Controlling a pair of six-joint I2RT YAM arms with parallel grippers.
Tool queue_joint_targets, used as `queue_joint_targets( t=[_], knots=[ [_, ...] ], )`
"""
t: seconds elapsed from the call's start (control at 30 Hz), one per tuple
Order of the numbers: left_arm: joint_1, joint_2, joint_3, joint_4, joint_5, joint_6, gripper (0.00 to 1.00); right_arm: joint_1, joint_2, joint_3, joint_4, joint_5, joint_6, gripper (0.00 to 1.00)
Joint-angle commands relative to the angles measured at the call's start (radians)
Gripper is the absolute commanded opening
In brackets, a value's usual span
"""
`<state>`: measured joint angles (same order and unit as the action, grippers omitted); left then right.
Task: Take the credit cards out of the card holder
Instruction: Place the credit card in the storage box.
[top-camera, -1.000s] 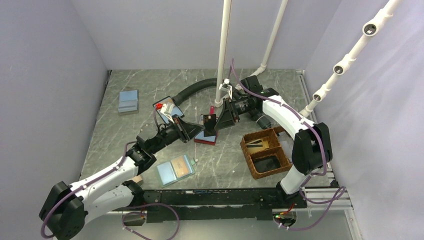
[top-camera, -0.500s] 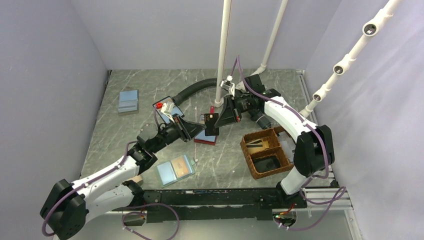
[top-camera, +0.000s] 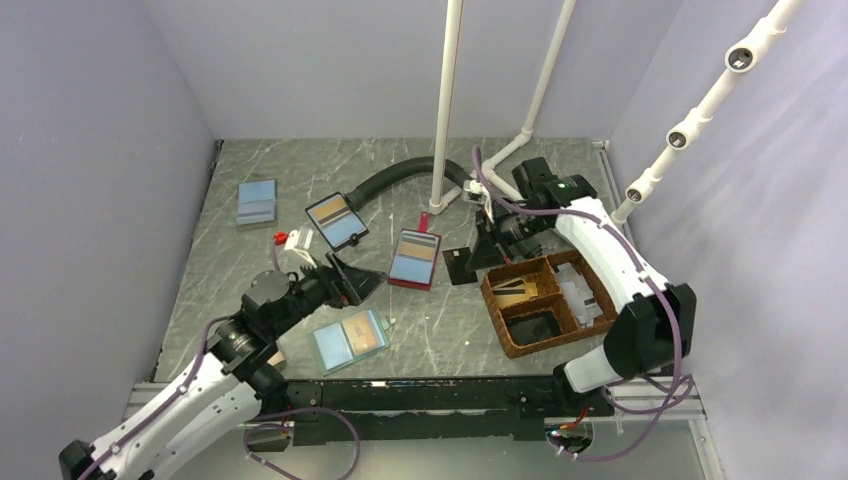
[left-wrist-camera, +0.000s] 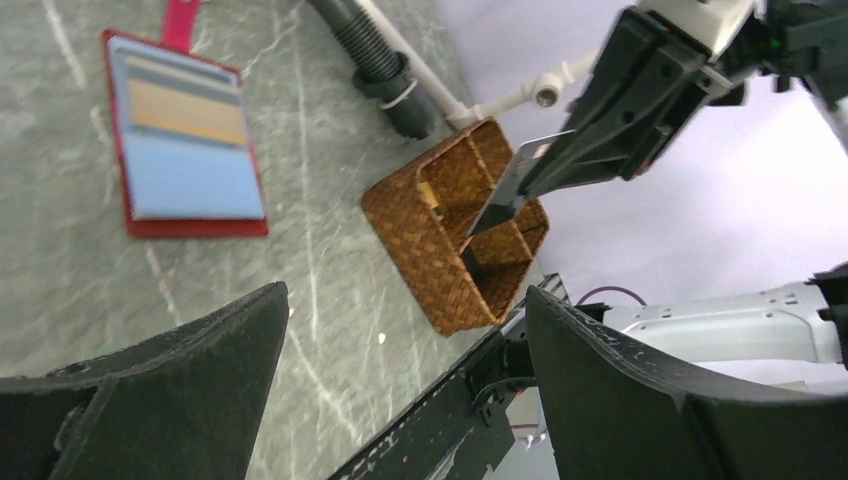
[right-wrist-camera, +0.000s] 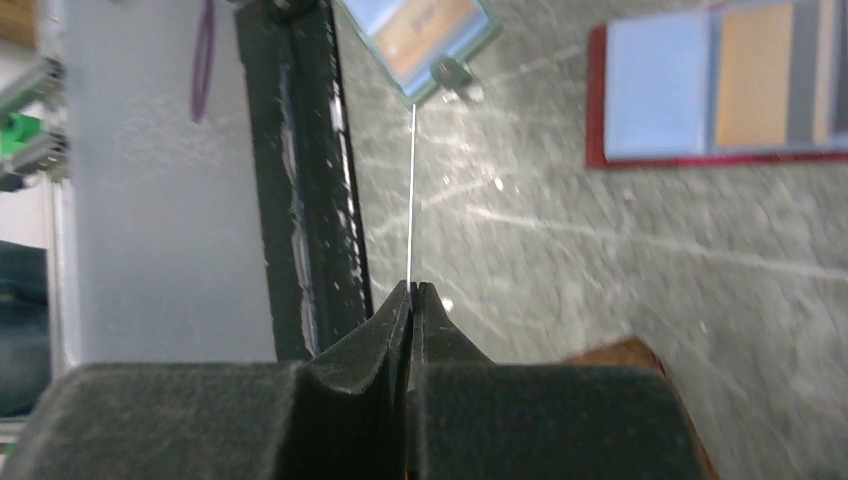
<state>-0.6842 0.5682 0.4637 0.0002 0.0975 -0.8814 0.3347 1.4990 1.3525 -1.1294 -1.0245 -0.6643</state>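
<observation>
The card holder (top-camera: 350, 340), teal with a tan card showing on its face, lies flat near the front of the table; its corner also shows in the right wrist view (right-wrist-camera: 420, 35). My right gripper (top-camera: 480, 252) is shut on a dark credit card (top-camera: 459, 266), held in the air just left of the wicker basket. That card (right-wrist-camera: 411, 200) shows edge-on as a thin pale line rising from the shut right gripper (right-wrist-camera: 413, 287). My left gripper (top-camera: 362, 281) hangs open and holds nothing, left of the red-edged holder. From the left wrist view, the card (left-wrist-camera: 510, 185) hangs over the basket.
A red-edged holder (top-camera: 415, 258) lies mid-table, a black-edged one (top-camera: 335, 220) and a blue one (top-camera: 257, 203) further left. The wicker basket (top-camera: 499, 311) stands at the right with cards in its compartments. A black hose (top-camera: 395, 175) and white pipes (top-camera: 443, 110) stand at the back.
The left gripper opened, let go of the dark card and drew back to the near left. The right gripper shut on the card and carried it right, toward the basket.
</observation>
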Motion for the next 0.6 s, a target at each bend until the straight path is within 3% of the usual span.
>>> queue_joint_targets(
  t=[0.0, 0.17, 0.33, 0.57],
  knots=[
    [-0.002, -0.118, -0.015, -0.281, -0.093, -0.044, 0.93, -0.071, -0.089, -0.038, -0.136, 0.152, -0.171, 0.0],
    [-0.003, -0.197, -0.016, -0.424, -0.159, -0.063, 0.95, -0.163, -0.094, -0.026, -0.28, 0.206, -0.273, 0.0],
    [-0.002, -0.193, -0.013, -0.49, -0.17, -0.054, 0.95, -0.199, -0.135, -0.033, -0.363, 0.361, -0.373, 0.0],
    [-0.003, -0.144, -0.005, -0.519, -0.155, -0.034, 0.95, -0.205, -0.189, -0.068, -0.372, 0.552, -0.445, 0.0]
  ],
)
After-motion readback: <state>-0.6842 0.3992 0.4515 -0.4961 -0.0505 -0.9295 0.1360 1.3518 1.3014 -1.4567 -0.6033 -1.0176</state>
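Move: The right hand holds the black credit card; the storage box's compartment of gold cards lies about 12 cm to its right, 1 cm ahead and 16 cm below. The box's compartment with the black item is some 15 cm right and 8 cm back, the red card holder 11 cm left and 9 cm ahead. From the left hand, the open light-blue card holder lies about 6 cm left, 6 cm back and 20 cm below, the gold-card compartment 30 cm right and 5 cm ahead. Sweeping right by some 12 cm while sinking a little, the right hand carries the still-pinched black card towards and over the left part of the storage box, its fingers tipping about 25 degrees further down. The left hand, empty, first swings left and back, then mostly sinks about 8 cm towards the light-blue card holder, fingers staying wide open and tipping downward. ##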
